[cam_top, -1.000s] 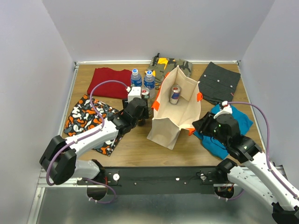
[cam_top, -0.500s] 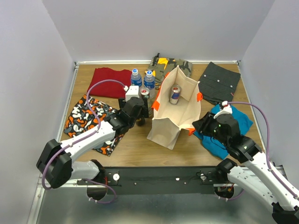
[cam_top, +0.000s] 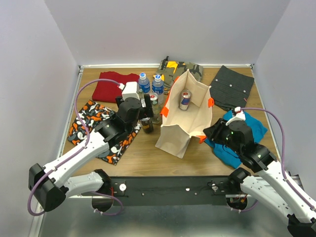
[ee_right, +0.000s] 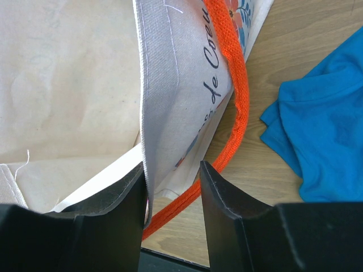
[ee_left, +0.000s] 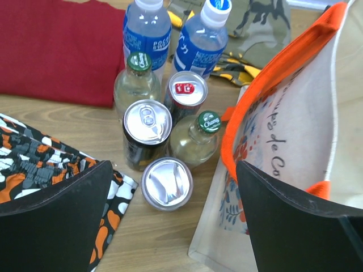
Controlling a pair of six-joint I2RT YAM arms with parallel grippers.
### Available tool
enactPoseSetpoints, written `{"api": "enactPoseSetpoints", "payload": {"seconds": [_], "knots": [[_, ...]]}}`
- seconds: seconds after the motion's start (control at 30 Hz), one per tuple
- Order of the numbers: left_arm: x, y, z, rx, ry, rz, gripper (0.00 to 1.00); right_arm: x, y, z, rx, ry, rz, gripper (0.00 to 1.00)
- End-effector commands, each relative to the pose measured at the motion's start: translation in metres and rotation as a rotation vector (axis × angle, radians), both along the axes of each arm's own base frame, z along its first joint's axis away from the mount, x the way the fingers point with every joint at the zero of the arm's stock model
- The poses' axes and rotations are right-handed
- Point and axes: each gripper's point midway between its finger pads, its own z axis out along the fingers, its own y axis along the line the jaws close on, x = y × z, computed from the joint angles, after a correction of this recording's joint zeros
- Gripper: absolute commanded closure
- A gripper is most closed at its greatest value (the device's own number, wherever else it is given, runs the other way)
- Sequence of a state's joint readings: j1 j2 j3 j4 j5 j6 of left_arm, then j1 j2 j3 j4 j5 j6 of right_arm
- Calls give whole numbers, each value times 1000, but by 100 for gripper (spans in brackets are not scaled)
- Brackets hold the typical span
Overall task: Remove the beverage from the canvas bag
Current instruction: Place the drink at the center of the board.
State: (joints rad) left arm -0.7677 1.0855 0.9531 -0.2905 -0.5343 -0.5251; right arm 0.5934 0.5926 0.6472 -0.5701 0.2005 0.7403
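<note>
The canvas bag (cam_top: 183,123) stands open mid-table, beige with orange handles (cam_top: 211,102). One beverage, a blue-and-silver can (cam_top: 185,99), stands inside it. Left of the bag a cluster of drinks sits on the wood: two blue-labelled bottles (ee_left: 146,34), two green-capped bottles (ee_left: 136,85), a red-tab can (ee_left: 187,93), a black can (ee_left: 146,127) and a silver-topped can (ee_left: 167,183). My left gripper (cam_top: 147,111) (ee_left: 174,226) hovers over that cluster, open and empty. My right gripper (cam_top: 210,132) (ee_right: 173,170) straddles the bag's rim (ee_right: 170,85); the cloth rests against one finger with a gap to the other.
Folded clothes ring the table: red (cam_top: 116,85), orange-and-black patterned (cam_top: 91,123), camouflage (cam_top: 180,69), dark grey (cam_top: 232,86), and blue (cam_top: 247,131) under the right arm. Walls close in on three sides.
My left gripper opened wide and rose back to the left, leaving a dark can standing by the bag's left side. The right arm and the bag have not moved.
</note>
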Motion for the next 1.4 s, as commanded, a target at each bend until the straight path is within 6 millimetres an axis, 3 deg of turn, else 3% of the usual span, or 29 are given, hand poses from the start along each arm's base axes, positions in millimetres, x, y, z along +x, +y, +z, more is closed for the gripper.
{"api": "enactPoseSetpoints", "payload": {"seconds": [0.0, 0.23, 0.47, 0.67, 0.73, 0.77, 0.8, 0.87, 0.9, 0.97, 1.0, 1.07, 1.23, 1.37], "knots": [[-6, 10, 36, -30, -51, 8, 1, -4, -4, -11, -25, 24, -1, 51], [-15, -30, 75, -68, -40, -200, 1, -3, -4, -11, -27, 25, -1, 51], [-33, -83, 121, -161, -122, -471, 1, -4, -4, -11, -25, 24, 0, 51], [-42, -130, 132, -123, -124, -643, 1, -4, -4, -12, -27, 26, 0, 51], [-36, -142, 124, -90, -105, -664, 1, -4, -5, -10, -25, 24, -4, 51], [-36, -146, 131, -87, -111, -677, 1, -3, -5, -10, -24, 24, -6, 51], [-29, -154, 120, -60, -85, -682, 1, -4, -5, -10, -24, 22, -6, 51], [-32, -166, 123, -47, -81, -741, 1, -4, -5, -10, -24, 22, -6, 51], [-28, -175, 111, -21, -48, -757, 1, -4, -5, -9, -21, 20, -5, 51], [-23, -179, 111, 13, -39, -759, 1, -4, -5, -10, -23, 23, -5, 50], [-19, -185, 98, 36, -10, -767, 1, -4, -5, -10, -24, 22, -6, 51], [-19, -191, 97, 51, 9, -799, 1, -4, -6, -10, -23, 21, -9, 50], [-7, -210, 63, 84, 91, -816, 1, -3, -6, -9, -21, 16, -11, 50], [0, -219, 39, 114, 149, -810, 8, -4, -6, -10, -22, 18, -9, 50]]}}
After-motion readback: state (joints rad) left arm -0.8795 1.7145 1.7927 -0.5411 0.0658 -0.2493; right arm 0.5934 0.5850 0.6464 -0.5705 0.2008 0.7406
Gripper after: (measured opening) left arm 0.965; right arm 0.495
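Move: The last can, standing in the canvas bag, lies about 12 cm ahead of the left hand, some 22 cm to its right and roughly 16 cm lower. The bag's middle is about 24 cm right and 6 cm ahead of that hand. The drink just set down stands below it, about 2 cm right and 1 cm ahead, with a green-capped bottle about 6 cm right and 5 cm ahead. From the right hand, the last can is about 21 cm ahead, 14 cm left and 10 cm below. Towards the last can in the canvas bag, the empty left hand arcs some 21 cm to the right, climbing about 12 cm at first and sinking back about half of that once over the bag's mouth. The wrist swings about 45 degrees clockwise on the way and the fingers stay wide open. The right hand stays put, its half-open fingers still astride the bag's near right rim. ##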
